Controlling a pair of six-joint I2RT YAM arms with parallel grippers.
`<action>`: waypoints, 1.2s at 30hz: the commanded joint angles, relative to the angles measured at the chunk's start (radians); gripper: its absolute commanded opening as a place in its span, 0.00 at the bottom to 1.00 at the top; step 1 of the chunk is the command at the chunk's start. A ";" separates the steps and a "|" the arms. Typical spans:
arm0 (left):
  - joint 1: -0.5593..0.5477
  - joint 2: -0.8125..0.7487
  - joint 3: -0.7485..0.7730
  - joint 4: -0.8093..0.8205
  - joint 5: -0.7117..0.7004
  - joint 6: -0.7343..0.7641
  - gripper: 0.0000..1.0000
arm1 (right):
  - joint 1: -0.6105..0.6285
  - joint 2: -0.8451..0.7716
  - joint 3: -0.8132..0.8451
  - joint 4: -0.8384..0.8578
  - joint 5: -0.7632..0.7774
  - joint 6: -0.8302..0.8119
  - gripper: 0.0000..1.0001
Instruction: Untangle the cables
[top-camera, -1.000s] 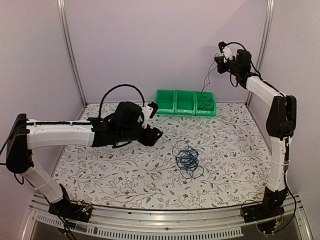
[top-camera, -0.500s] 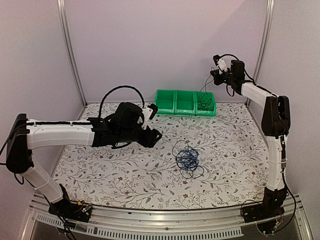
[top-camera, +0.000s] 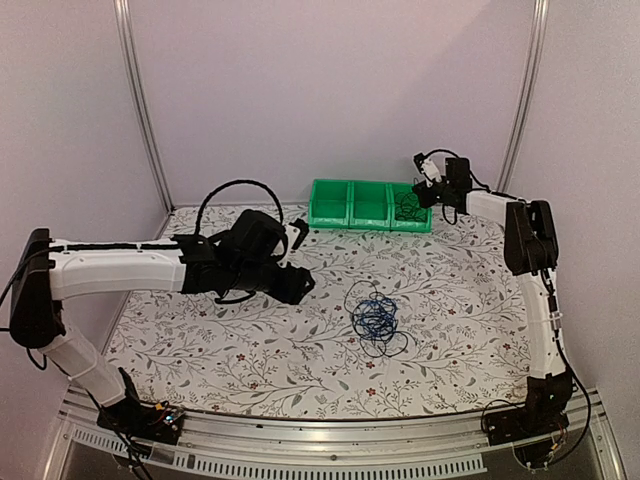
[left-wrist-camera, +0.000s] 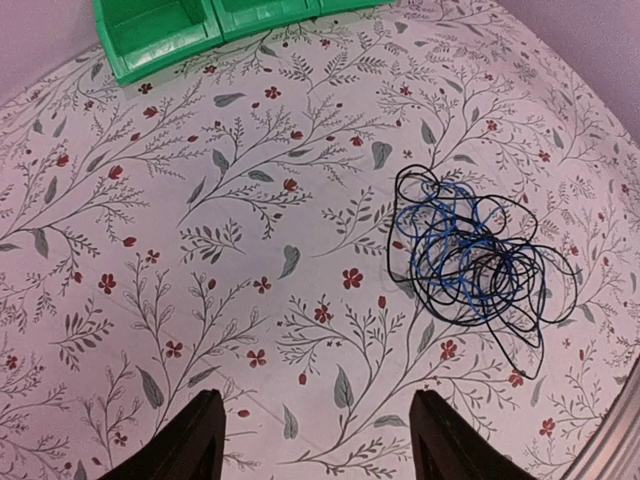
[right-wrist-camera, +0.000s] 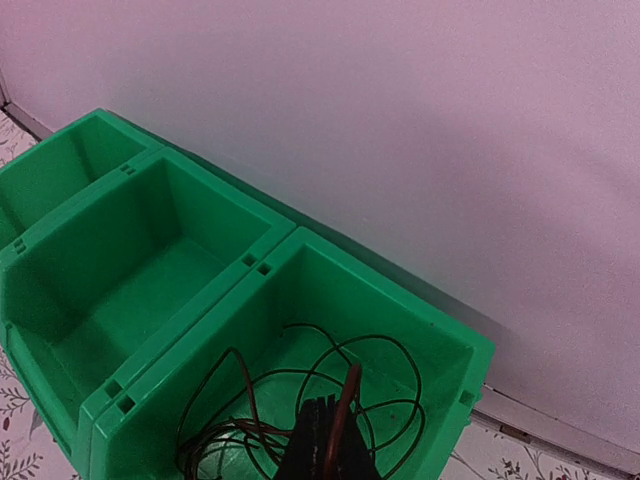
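Observation:
The cables (top-camera: 377, 320) lie in a small loose tangle of thin black and blue loops on the floral table; the left wrist view shows them (left-wrist-camera: 470, 255) ahead and to the right. My left gripper (top-camera: 303, 256) hovers to their left, open and empty (left-wrist-camera: 318, 425), and touches none of them. My right gripper (top-camera: 424, 188) is low over the rightmost green bin (right-wrist-camera: 390, 290). Its jaws (right-wrist-camera: 327, 445) are shut on a thin dark cable (right-wrist-camera: 243, 371), which coils down into that bin.
Three joined green bins (top-camera: 368, 205) stand at the table's back edge against the wall. The middle bin (right-wrist-camera: 150, 290) and the left one hold nothing. Metal frame posts rise at both back corners, and the rail runs along the near edge.
My right arm has come down and leftward from high up, lowering its hanging cable into the right bin. The left gripper has dipped slightly. The tangle has not moved.

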 joint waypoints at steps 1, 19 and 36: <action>-0.020 -0.062 0.023 -0.068 -0.039 -0.045 0.66 | 0.013 0.052 0.038 0.000 -0.002 -0.037 0.00; -0.062 -0.161 -0.040 -0.106 -0.144 -0.099 0.66 | 0.065 0.167 0.166 -0.152 0.164 -0.216 0.00; -0.058 -0.033 -0.101 0.246 -0.041 -0.004 0.67 | 0.073 -0.358 -0.009 -0.359 0.082 -0.277 0.66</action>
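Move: My right hand, shut on the end of the black cable, hangs over the green bin's right compartment. The black cable heap in it lies about 3 cm ahead, 2 cm left and 8 cm below. The middle compartment lies 14 cm to my left and 3 cm ahead, a little lower still. From my empty left hand the heap is roughly 43 cm ahead, 28 cm right and 10 cm lower. I lower the held cable end a further 6 cm or so into the right compartment, easing 2–3 cm left and rolling the wrist some 15 degrees, left side down. At the bottom my right fingers open wide, then the hand rises fast, about 16 cm, drawing a little back. My open left hand lifts back and left about 3 cm, then partly returns. ##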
